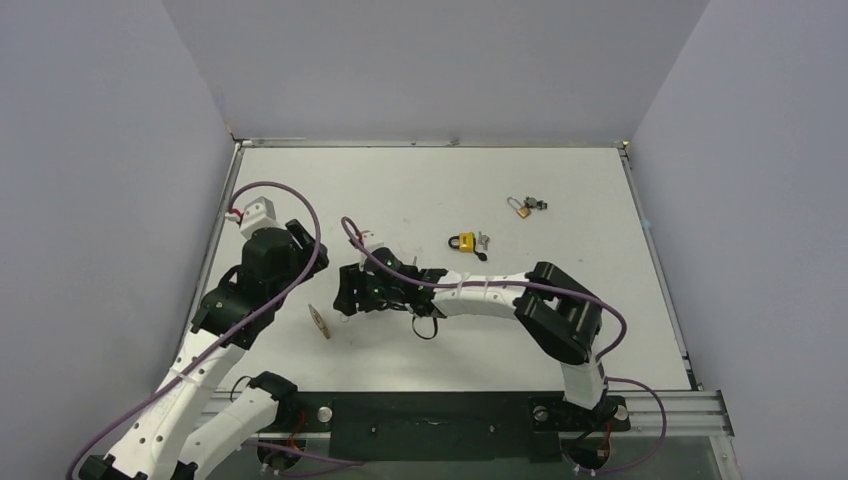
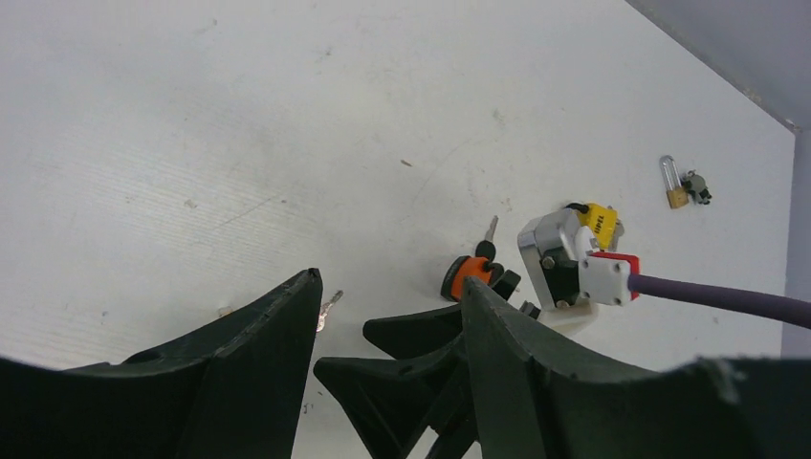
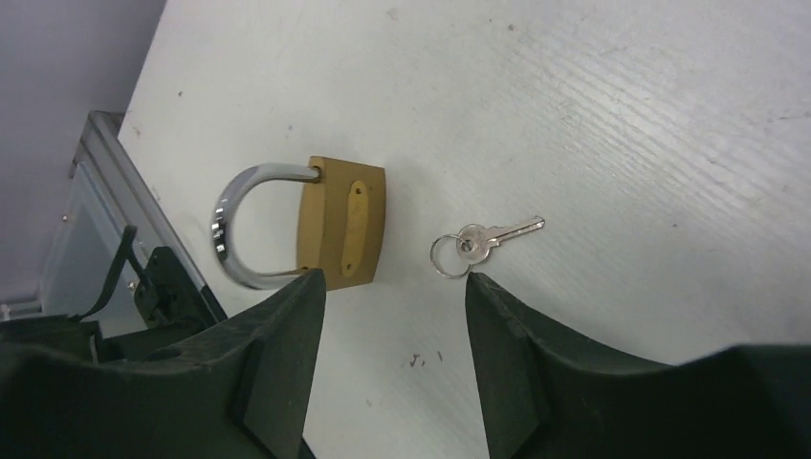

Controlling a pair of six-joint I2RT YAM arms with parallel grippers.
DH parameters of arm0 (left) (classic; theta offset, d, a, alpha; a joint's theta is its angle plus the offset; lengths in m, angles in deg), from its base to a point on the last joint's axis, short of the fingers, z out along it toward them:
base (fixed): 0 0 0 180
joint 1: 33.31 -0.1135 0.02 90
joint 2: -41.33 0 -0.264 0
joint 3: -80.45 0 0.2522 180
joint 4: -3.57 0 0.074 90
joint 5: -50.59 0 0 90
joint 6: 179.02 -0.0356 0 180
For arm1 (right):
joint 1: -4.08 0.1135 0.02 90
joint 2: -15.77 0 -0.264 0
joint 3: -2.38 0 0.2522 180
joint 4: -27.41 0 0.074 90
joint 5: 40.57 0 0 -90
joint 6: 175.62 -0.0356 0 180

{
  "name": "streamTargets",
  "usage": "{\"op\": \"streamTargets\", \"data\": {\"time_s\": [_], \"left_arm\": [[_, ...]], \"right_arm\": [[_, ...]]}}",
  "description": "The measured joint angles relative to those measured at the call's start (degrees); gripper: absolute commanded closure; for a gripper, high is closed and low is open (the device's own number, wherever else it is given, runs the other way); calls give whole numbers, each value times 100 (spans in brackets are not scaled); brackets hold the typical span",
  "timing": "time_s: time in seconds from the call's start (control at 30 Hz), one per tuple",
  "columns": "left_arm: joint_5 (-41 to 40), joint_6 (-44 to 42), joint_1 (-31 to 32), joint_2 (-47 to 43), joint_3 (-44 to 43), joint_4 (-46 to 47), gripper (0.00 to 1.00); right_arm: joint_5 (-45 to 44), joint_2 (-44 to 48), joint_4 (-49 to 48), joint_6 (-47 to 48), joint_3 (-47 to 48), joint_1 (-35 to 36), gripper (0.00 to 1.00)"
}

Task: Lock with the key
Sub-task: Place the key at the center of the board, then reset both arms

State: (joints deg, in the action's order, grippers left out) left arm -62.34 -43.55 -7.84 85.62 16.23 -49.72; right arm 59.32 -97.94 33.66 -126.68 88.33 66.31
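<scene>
A brass padlock [image 3: 344, 222] with its steel shackle closed lies on the white table; it also shows in the top view [image 1: 319, 320]. A small silver key [image 3: 490, 238] on a ring lies just right of it. My right gripper [image 3: 392, 292] is open and empty, just above the table, with the padlock off its left fingertip and the key ring off its right fingertip [image 3: 483, 296]. In the top view the right gripper [image 1: 343, 297] reaches far left. My left gripper [image 2: 390, 287] is open and empty, facing the right gripper's black fingers; the key's tip [image 2: 328, 308] shows by its left finger.
A yellow padlock [image 1: 461, 242] with keys lies mid-table, and a small brass padlock [image 1: 520, 207] with keys lies further back. An orange lock [image 2: 469, 275] with black-headed keys sits by the right wrist. The table's left edge and metal rail [image 3: 96, 182] are close to the brass padlock.
</scene>
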Motion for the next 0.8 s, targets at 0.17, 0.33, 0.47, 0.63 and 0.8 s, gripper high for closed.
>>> {"op": "streamTargets", "data": {"time_s": [0.17, 0.33, 0.47, 0.63, 0.8], "left_arm": [[487, -522, 0, 343, -704, 52, 47], [1043, -1027, 42, 852, -1274, 212, 46], [1250, -1325, 461, 1311, -1582, 295, 46], [1252, -1508, 1088, 1867, -2024, 341, 46], [1174, -1593, 1316, 2326, -2448, 350, 46]], "right_arm": [[-212, 970, 214, 175, -197, -105, 30], [-507, 2245, 356, 332, -623, -413, 25], [-761, 3126, 579, 442, -876, -743, 22], [-1252, 4192, 1025, 557, -1008, -1104, 20], [-1759, 5285, 1392, 686, -1187, -1237, 17]]}}
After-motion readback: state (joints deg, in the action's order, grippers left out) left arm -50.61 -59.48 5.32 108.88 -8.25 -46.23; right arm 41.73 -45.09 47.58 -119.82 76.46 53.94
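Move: Just under the right hand's open fingers lies the key, about 2 cm ahead, 1 cm left and 5 cm down. The big brass padlock stands some 5 cm to the left of the key and 3 cm nearer the base; the orange lock with its keys is roughly 8 cm ahead of the right hand and 11 cm to its right, 4 cm lower. From the left hand the key is about 5 cm back, 4 cm right and 19 cm below. Leaving the laid-down key, the right hand climbs about 26 cm and swings some 20 cm right, a little forward at first, past the orange lock; its fingers spread from half to wide open, tip upward and turn clockwise. Empty too, the left hand moves right about 14 cm while rising half as much, turning some 30 degrees clockwise, its fingers staying half open. ##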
